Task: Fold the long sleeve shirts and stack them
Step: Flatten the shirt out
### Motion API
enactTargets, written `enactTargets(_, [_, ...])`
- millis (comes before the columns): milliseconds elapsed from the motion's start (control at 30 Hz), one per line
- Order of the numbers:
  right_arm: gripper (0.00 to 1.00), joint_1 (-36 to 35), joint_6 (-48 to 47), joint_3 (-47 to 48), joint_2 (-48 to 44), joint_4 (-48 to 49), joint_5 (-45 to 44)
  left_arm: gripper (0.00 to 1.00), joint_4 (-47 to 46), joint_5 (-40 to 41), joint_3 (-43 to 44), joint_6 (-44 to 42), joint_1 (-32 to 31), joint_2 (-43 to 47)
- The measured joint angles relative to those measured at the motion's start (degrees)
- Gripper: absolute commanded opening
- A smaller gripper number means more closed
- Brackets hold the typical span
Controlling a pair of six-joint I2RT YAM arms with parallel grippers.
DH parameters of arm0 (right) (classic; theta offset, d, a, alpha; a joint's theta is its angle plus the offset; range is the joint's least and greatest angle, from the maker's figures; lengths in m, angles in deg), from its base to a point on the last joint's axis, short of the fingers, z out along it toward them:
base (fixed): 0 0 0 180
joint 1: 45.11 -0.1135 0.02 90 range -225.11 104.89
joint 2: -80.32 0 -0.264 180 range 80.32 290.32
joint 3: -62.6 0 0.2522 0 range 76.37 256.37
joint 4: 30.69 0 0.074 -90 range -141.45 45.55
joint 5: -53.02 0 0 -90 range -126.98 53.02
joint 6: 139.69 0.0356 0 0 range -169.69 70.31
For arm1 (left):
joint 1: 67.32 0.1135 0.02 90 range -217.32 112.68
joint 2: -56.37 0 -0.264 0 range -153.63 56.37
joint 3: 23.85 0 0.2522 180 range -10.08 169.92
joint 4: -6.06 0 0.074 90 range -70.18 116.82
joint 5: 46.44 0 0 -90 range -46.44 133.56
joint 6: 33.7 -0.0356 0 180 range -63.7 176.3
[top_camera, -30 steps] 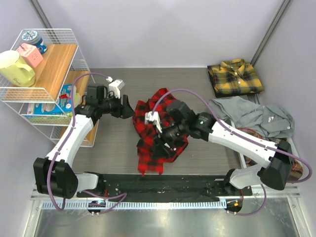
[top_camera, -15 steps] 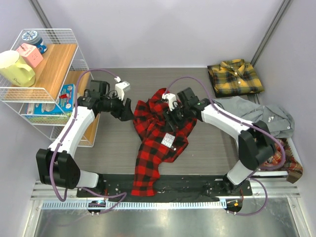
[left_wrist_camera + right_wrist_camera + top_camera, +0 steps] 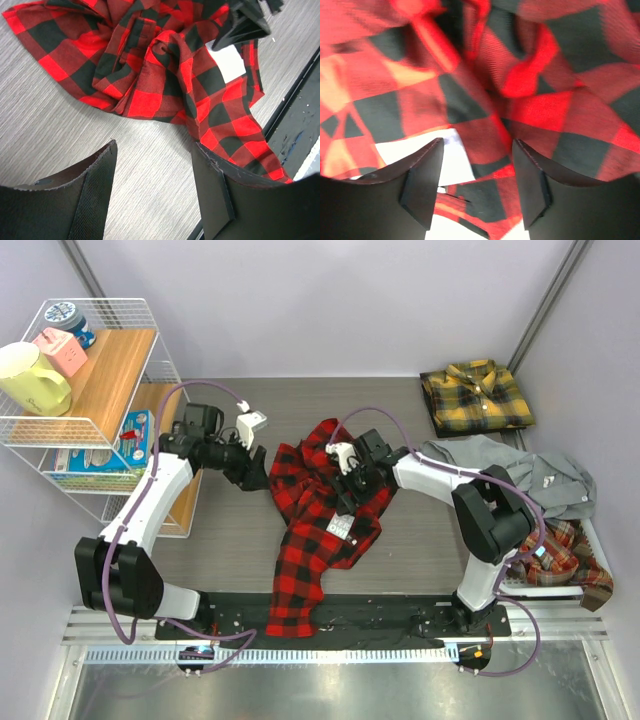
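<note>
The red-and-black check shirt (image 3: 315, 515) lies crumpled mid-table, one end trailing over the black front rail. A white patch of lettering (image 3: 341, 527) shows on it. My left gripper (image 3: 256, 471) is open and empty, well above bare table just left of the shirt (image 3: 165, 65); its fingers (image 3: 212, 192) frame wood grain. My right gripper (image 3: 350, 492) is open right above the shirt's upper middle, with cloth (image 3: 530, 95) and white lettering between its fingers (image 3: 422, 185). A folded yellow-and-black plaid shirt (image 3: 475, 396) lies back right. A grey shirt (image 3: 515, 475) and an orange-brown plaid (image 3: 568, 555) lie in a heap at the right.
A white wire shelf (image 3: 95, 405) with mugs and boxes stands at the left, close behind my left arm. The black rail (image 3: 380, 612) runs along the near edge. Grey walls close the back and sides.
My right gripper has come down to the red shirt and is closing over its middle. The shirt's lower end has dropped out longer over the front rail. My left gripper stayed nearly in place.
</note>
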Motion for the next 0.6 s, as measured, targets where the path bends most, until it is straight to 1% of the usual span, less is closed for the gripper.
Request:
enactTargets(33, [0.54,0.0,0.0,0.0,0.1,0.0,1.2,0.62,0.0,0.1,-0.1,0.0,0.0,0.0])
enactTargets(67, [0.38,0.0,0.0,0.0,0.1,0.0,2.3,0.62,0.0,0.3,-0.2,0.0,0.1,0.0])
enactTargets(167, [0.02,0.0,-0.3,0.0,0.6,0.0,5.0,0.61,-0.1,0.5,-0.2,0.0,0.7,0.0])
enactTargets(300, [0.01,0.0,-1.1,1.2,1.1,-3.5,6.8,0.62,-0.1,0.7,-0.2,0.0,1.5,0.0])
enactTargets(400, [0.01,0.0,-4.8,5.1,-1.5,-10.5,5.8,0.63,-0.5,0.5,-0.5,-1.0,1.6,0.0])
enactTargets(500, [0.01,0.3,-11.0,11.8,-9.1,-18.5,2.4,0.63,-1.0,0.2,-1.0,-3.2,1.7,0.0])
enactTargets(533, [0.01,0.4,-13.9,15.4,-13.3,-21.0,-0.3,0.64,-1.3,0.0,-1.0,-4.5,1.7,0.0])
enactTargets(600, [0.01,0.7,-18.2,20.7,-20.7,-23.0,-4.5,0.65,-2.3,-0.5,-1.1,-7.2,1.7,-0.4])
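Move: Under the right gripper's open fingers lies a raised fold of the red checked shirt, about 2 cm back, 1 cm left and 1 cm below. The shirt's white label is some 5 cm back and 1 cm left of the right hand; the loose sleeve's middle lies roughly 20 cm back and 10 cm left, running to the near table edge. From the idle left gripper the fold is about 18 cm right, 3 cm back and 15 cm lower. Draw the right gripper back about 2 cm, low over the shirt, and shut its fingers so they pinch the fold beside the white label. Keep that grip and lift fast, about 21 cm up, drifting a little right and forward and tipping the fingers outward some 30 degrees. ##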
